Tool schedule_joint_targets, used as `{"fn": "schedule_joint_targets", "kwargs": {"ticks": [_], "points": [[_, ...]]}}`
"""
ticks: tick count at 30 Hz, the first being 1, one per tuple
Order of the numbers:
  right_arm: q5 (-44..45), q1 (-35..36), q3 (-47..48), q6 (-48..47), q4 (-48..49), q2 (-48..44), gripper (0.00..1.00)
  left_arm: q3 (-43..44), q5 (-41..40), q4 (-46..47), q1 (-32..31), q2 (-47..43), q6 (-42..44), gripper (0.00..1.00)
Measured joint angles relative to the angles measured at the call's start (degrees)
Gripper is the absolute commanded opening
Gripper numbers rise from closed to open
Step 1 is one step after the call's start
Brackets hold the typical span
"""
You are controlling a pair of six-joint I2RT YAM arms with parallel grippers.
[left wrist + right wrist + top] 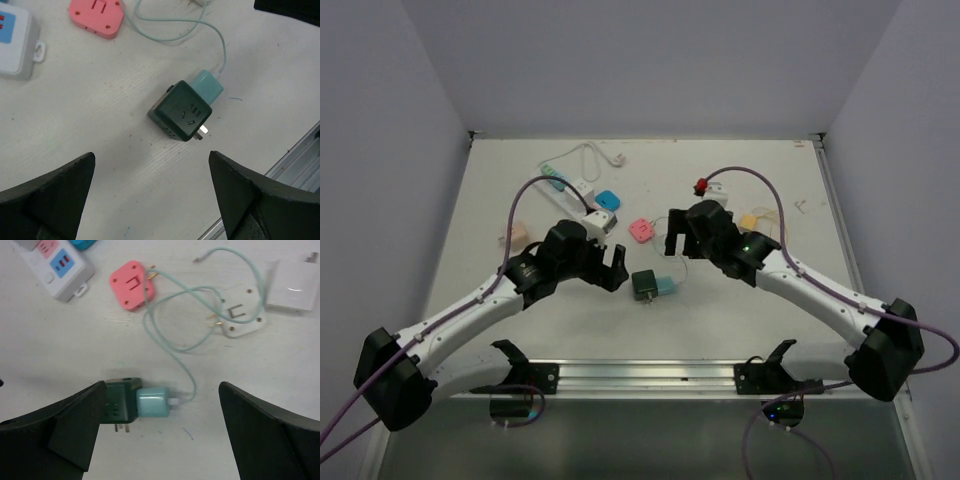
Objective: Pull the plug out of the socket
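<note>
The socket (575,187), a long white power strip with pink and blue outlet faces, lies at the back left, and its end shows in both wrist views (15,40) (57,265). The plug (644,284), a dark green cube with bare metal prongs, lies on the table apart from the strip (182,112) (120,400). A teal charger (154,401) with a pale green cord sits in its side. My left gripper (151,155) hovers open just left of the cube. My right gripper (162,385) hangs open above it, holding nothing.
A pink adapter (641,230) and a white adapter (240,320) lie behind the cube, tangled in the green cord. A white charger (292,287), a red plug (701,186) and a blue adapter (607,199) lie farther back. An aluminium rail (650,375) runs along the near edge.
</note>
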Motion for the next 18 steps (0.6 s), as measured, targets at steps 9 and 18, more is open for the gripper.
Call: {"fn": "schedule_joint_targets", "kwargs": {"ticks": [9,18], "points": [[-0.46,-7.15,-15.91,0.46,-0.44,-19.19,0.99,14.32,-1.22,-1.38,-12.48,19.93,13.57,1.00],[-0.44,-7.56,-22.69,1.86,-0.33,-26.60,0.99,22.56,0.02,-7.82,-15.19,32.68,24.41,0.97]]}}
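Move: The green socket with the teal plug on it lies about 11 cm to the left hand's right, level with it fore and aft, and some 9 cm below. The teal plug is about 5 cm farther right on the same line, and the pink plug some 14 cm farther out than the green socket. From the right hand, the teal plug is about 4 cm back, 4 cm left and 12 cm below, with the green socket 5 cm farther left. The left hand heads for the green socket, sweeping about 10 cm right and then sinking some 5 cm, mostly late on, open fingers swinging clockwise and tipping steeper down until they hang above its sides, not yet touching. Meanwhile the right hand, also open, clears away from the socket and teal plug, right and then back as well, dropping a little. ##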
